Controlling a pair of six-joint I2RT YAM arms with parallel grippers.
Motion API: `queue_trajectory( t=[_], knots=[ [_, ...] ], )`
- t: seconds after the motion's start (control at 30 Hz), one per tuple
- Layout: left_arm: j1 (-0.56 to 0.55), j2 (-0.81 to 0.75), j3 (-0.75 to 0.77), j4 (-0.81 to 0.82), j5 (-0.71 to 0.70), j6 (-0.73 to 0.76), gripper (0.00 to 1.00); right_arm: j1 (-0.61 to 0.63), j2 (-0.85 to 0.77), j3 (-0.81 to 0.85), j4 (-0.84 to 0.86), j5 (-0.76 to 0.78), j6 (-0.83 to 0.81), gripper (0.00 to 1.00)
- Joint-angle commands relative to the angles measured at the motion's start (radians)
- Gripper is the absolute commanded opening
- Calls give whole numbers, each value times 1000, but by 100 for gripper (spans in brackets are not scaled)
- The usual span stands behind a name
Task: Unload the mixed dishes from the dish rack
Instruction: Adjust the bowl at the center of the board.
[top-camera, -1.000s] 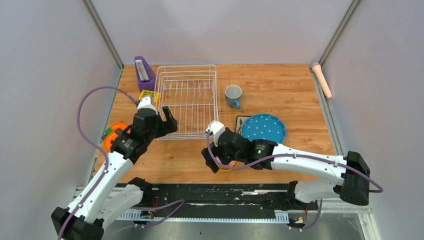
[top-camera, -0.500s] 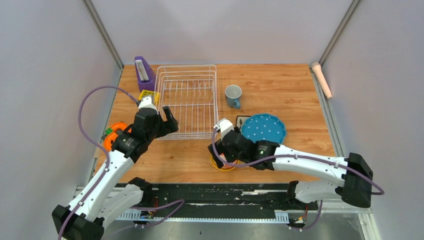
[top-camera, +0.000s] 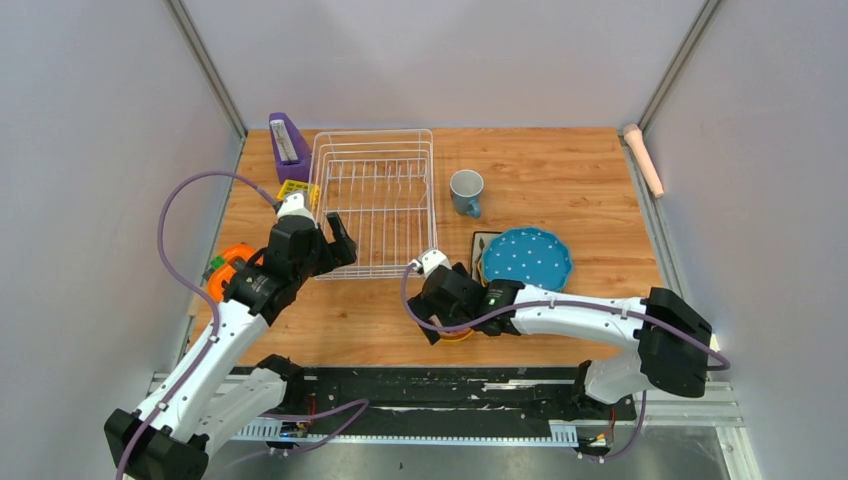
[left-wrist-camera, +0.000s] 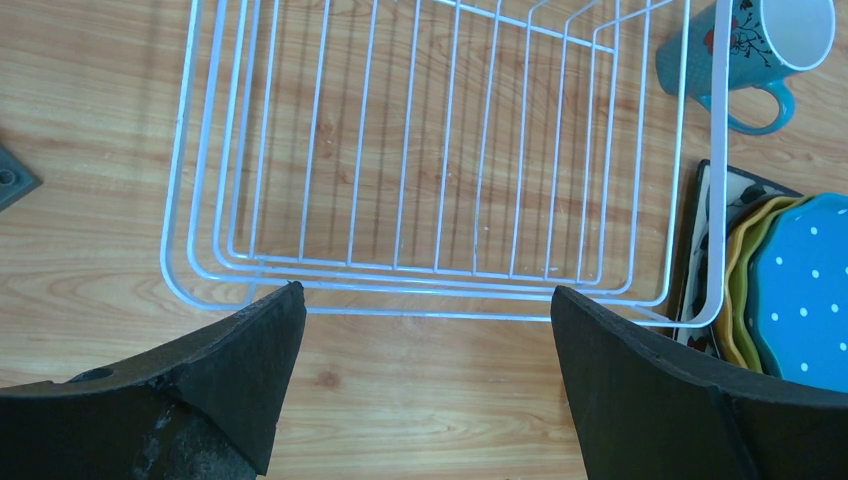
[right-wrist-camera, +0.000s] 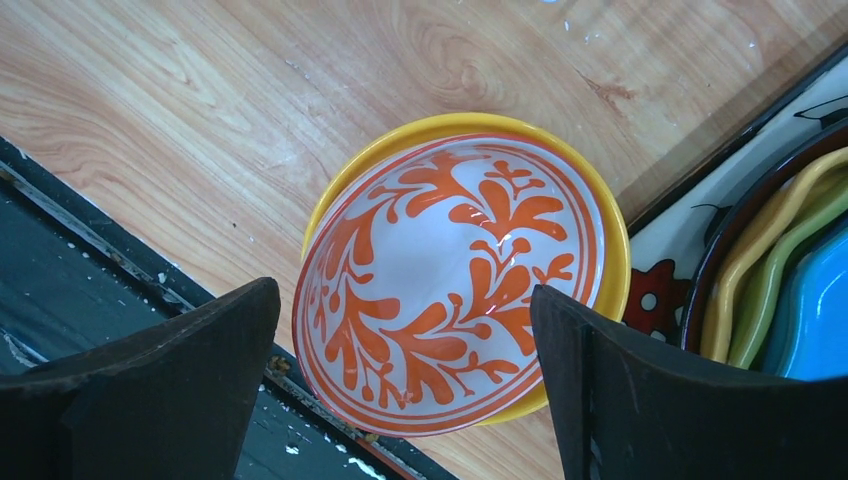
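Note:
The white wire dish rack (top-camera: 372, 200) (left-wrist-camera: 437, 314) stands empty at the back left of the table. My left gripper (top-camera: 333, 238) (left-wrist-camera: 425, 290) hovers open just in front of its near rim. A red-and-white patterned bowl (right-wrist-camera: 450, 280) sits nested in a yellow bowl (right-wrist-camera: 615, 270) (top-camera: 455, 336) near the table's front edge. My right gripper (top-camera: 438, 322) (right-wrist-camera: 405, 288) hangs open above them, holding nothing. Beside them is a stack topped by a blue-dotted plate (top-camera: 527, 255) (left-wrist-camera: 805, 290) (right-wrist-camera: 815, 320) on a dark-rimmed white square plate (top-camera: 482, 243) (left-wrist-camera: 715, 200). A blue-grey mug (top-camera: 466, 190) (left-wrist-camera: 745, 45) stands right of the rack.
A purple slanted holder (top-camera: 287, 145) and a small yellow grid block (top-camera: 295, 188) sit left of the rack. An orange tape measure (top-camera: 228, 268) lies by the left arm. A pink cylinder (top-camera: 644, 160) rests on the right rail. A black strip (top-camera: 400, 385) runs along the near edge.
The right gripper swung right and away from the bowls, then came back left over them, and its elbow moved inward. The left arm and all dishes stayed where they were.

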Motion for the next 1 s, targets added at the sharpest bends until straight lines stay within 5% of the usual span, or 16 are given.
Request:
queue_trajectory(
  t=[0.0, 0.37, 0.57, 0.97],
  knots=[
    [-3, -1, -5, 31, -1, 15, 100, -2, 3, 59, 5, 44, 23, 93],
    [-3, 2, -6, 31, -12, 14, 100, 0, 70, 103, 11, -104, 12, 63],
    [-3, 2, -4, 30, -14, 15, 100, 1, 68, 120, -12, -33, 35, 34],
    [-3, 3, -2, 27, -13, 15, 100, 29, 159, 162, -102, 71, 58, 27]
  ],
)
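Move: The white-and-orange bowl sits tilted in the yellow bowl, its middle about 2 cm ahead of the right hand, 1 cm to its right and 3 cm below, already between the open fingers; the yellow bowl is directly under it. The plate stack lies some 15 cm ahead and 16 cm right of that hand, the dish rack's middle about 26 cm ahead and 15 cm left. From the left hand, the orange bowl is roughly 16 cm back, 19 cm right and 13 cm lower. The orange bowl's near-left rim is what the right hand takes between its fingers: it shifts left about 2 cm, rising roughly 1 cm on the way and then sinking back to its starting height. Meanwhile the fingers close from wide open to about a quarter, ending astride the rim, one finger inside the bowl and the other outside; the wrist barely tilts. ##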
